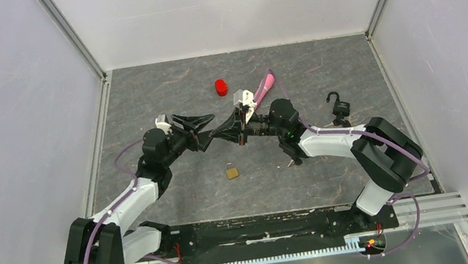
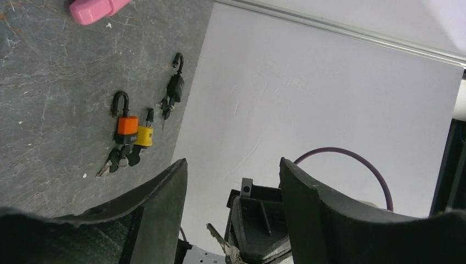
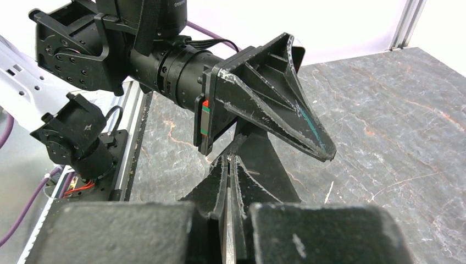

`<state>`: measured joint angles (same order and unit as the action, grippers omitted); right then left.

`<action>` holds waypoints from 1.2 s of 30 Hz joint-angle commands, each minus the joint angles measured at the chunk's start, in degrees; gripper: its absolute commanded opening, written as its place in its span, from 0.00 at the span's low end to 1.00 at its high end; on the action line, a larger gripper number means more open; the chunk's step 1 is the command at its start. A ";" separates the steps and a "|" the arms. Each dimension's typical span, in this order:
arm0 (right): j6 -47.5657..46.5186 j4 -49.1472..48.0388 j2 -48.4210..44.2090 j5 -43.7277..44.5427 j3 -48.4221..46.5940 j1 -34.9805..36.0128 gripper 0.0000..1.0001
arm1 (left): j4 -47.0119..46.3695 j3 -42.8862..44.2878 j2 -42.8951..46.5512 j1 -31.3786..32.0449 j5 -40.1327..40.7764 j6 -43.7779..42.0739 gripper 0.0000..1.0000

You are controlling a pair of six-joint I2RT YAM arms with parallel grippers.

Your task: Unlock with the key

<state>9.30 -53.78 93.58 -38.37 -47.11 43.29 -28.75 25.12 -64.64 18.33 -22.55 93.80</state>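
My right gripper (image 1: 218, 135) is shut on a small silver key (image 2: 218, 238), held above the table. In the left wrist view the key's blade pokes out beside the right gripper's black fingertips. My left gripper (image 1: 207, 130) is open, and its fingers (image 2: 165, 203) straddle the tip of the right gripper without holding anything. The right wrist view shows my right gripper (image 3: 227, 159) pressed shut on a thin metal edge, with a left finger (image 3: 275, 104) just ahead. A brass padlock (image 1: 232, 171) lies on the table just nearer than both grippers.
A red cap (image 1: 221, 87) and a pink marker (image 1: 265, 85) lie behind the grippers. A black padlock (image 1: 336, 100) rests at the right, with orange (image 2: 127, 125) and yellow (image 2: 144, 135) padlocks and loose keys beside it. White walls enclose the table.
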 commanded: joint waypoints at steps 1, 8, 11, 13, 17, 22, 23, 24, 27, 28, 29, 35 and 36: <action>-3.61 -1.15 -2.53 -0.78 -0.50 0.13 0.00 | 0.37 2.14 1.05 -0.13 -0.53 -3.27 0.67; -5.33 -1.24 -1.42 -1.79 -0.92 0.02 0.00 | -0.16 2.80 1.52 -0.18 -1.37 -2.83 0.48; -6.20 -1.07 -1.10 -1.88 -0.57 -0.09 0.00 | -0.10 2.90 1.88 -0.14 -1.27 -2.57 0.40; -6.62 -0.98 -0.97 -2.14 -0.36 -0.30 0.00 | -0.03 2.88 2.00 -0.18 -1.27 -2.57 0.35; -7.30 -0.51 -0.92 -2.50 -0.17 -0.76 0.00 | 0.20 2.57 2.51 -0.23 -0.27 -2.57 0.20; -8.48 0.76 -1.05 -2.50 -0.08 -0.92 0.00 | 0.92 2.46 3.16 -0.25 1.03 -3.05 0.02; -8.59 0.99 -1.15 -2.50 0.00 -0.90 0.00 | 1.24 2.54 3.32 -0.22 1.36 -3.33 0.02; -8.60 1.25 -1.14 -2.44 -0.05 -0.92 0.00 | 1.47 2.62 3.50 -0.27 1.66 -3.80 0.02; -8.51 1.98 -1.84 -1.83 0.24 -1.00 0.12 | 3.04 3.10 4.46 -0.23 2.74 -5.87 0.02; -8.51 2.52 -2.39 -1.23 0.54 -1.01 0.17 | 3.85 3.44 4.92 -0.22 3.47 -7.43 0.02; -8.77 3.04 -3.04 -0.67 0.93 -1.01 0.21 | 5.16 4.05 5.55 -0.22 4.14 -9.78 0.02; -14.01 8.99 -9.94 5.65 5.25 -1.01 0.43 | 14.53 8.91 11.36 -0.19 11.25 -30.19 0.02; -14.50 10.07 -11.20 7.07 5.79 -0.98 0.45 | 14.22 9.42 12.16 -0.11 11.46 -32.61 0.02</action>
<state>-0.89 -47.20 88.09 -36.84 -42.98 42.52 -17.47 30.09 -56.82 18.33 -16.03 77.76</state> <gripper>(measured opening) 0.418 0.028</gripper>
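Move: The key sits in the right gripper's fingertips, about 1 cm to that hand's left, and already lies between the left gripper's open fingers, about 1 cm back and 1 cm below its centre. From the left hand, the gold padlock is some 20 cm below, 4 cm back and 2 cm right; the orange padlock is as low, level ahead, about 22 cm right; the pink microphone is 20 cm ahead, 14 cm right. Shut the left gripper on the key while the right still pinches it, easing up about 1 cm as the fingers close. Roll the right gripper slightly about its own fingers, then open it nearly halfway and draw it off about 2 cm to the right and a little down. With the release, lift the left hand some 3 cm in all, drifting left, and tilt its fingers up, about 20 degrees of turn. ##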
